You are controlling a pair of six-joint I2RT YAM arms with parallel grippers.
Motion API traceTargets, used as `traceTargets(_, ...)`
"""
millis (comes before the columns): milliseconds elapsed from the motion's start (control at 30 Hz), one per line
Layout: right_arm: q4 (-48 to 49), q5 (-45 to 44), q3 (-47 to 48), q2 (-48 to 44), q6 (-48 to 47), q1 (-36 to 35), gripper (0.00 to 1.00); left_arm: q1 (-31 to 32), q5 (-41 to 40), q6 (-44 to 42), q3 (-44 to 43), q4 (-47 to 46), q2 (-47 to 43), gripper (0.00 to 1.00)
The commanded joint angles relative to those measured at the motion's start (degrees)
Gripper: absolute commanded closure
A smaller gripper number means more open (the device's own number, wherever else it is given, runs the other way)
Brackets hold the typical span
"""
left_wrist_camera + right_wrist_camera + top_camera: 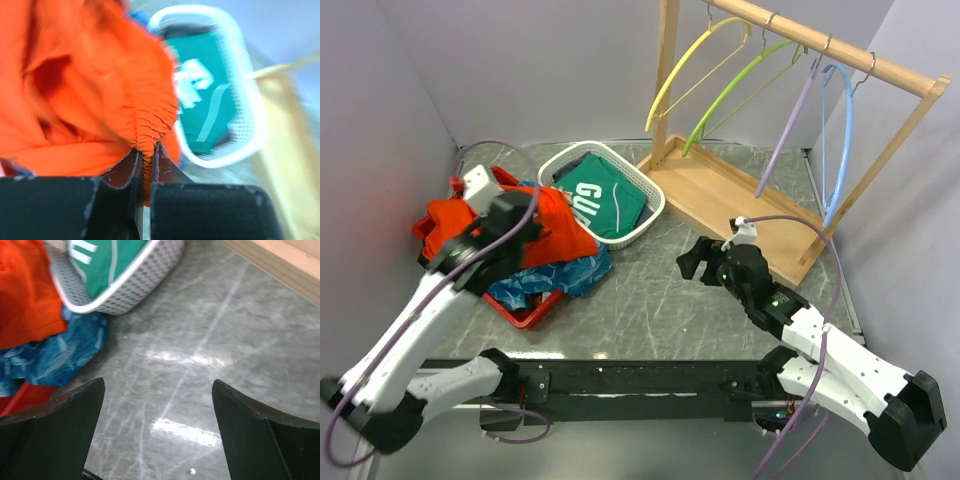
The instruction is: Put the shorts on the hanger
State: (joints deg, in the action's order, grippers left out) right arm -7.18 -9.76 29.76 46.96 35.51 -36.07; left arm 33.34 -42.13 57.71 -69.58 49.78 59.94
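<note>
The orange-red shorts (560, 228) lie bunched over a red bin at the left of the table. My left gripper (146, 151) is shut on the shorts (95, 85), pinching their gathered waistband between its fingertips; from above, the gripper (530, 222) sits over the heap. The yellow hanger (682, 70) hangs by its hook at the left end of the wooden rail. My right gripper (158, 382) stands open over bare table, nothing between its fingers; in the top view the right gripper (695, 262) hovers mid-table, right of the shorts.
A white basket (645, 195) holds a green garment (601, 197). Blue patterned cloth (560, 277) spills from the red bin (528, 316). Green (740, 88), purple (790, 125) and light blue (844, 140) hangers hang on the wooden rack (740, 195) at the back right.
</note>
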Motion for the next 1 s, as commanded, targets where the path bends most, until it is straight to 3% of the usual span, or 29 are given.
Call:
traceTargets(0,5.9,4.7,4.9,1.9,-2.3,0.0,0.06,0.1,9.4,-17.2,-5.8,-7.8,-5.1,0.99)
traceTargets(167,7.1,7.0,9.2,4.4,-3.3,-2.0,0.07,0.1,25.0,-26.6,-9.0,-16.9,-10.5,0.99)
traceTargets(400,9.5,6.3,15.1,7.2,-3.8,-8.3,0.08,0.1,34.6,-30.8,-12.2,-23.4,-12.4,0.99)
traceTargets(967,15.9,6.1,27.8,23.9,3.2,-22.5,0.09,0.2,45.9,-33.5,-25.2,-29.3,-9.9,0.99)
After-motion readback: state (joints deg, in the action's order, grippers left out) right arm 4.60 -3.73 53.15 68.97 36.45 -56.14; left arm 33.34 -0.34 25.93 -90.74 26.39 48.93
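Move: The left hand already pinches a gathered edge of the orange shorts, whose middle lies some 13 cm below it, about 4 cm ahead and 3 cm left; the red basket is roughly 6 cm ahead, 13 cm left and 23 cm below. From the open right hand the shorts' middle is about 38 cm left and 7 cm ahead, nearly level; the white basket is about 22 cm left and 24 cm ahead, the blue cloth 30 cm left and 1 cm ahead, both some 11 cm lower. Keeping its shut pinch on the shorts, the left hand hauls them up some 27 cm off the pile, drawing back and a little right as the fingers tip upward and swing clockwise, each by about 45 degrees. The right hand sweeps left towards the shorts' hanging lower end, rising as it goes and turning counter-clockwise, its fingers staying wide open and not yet closing on the cloth. ##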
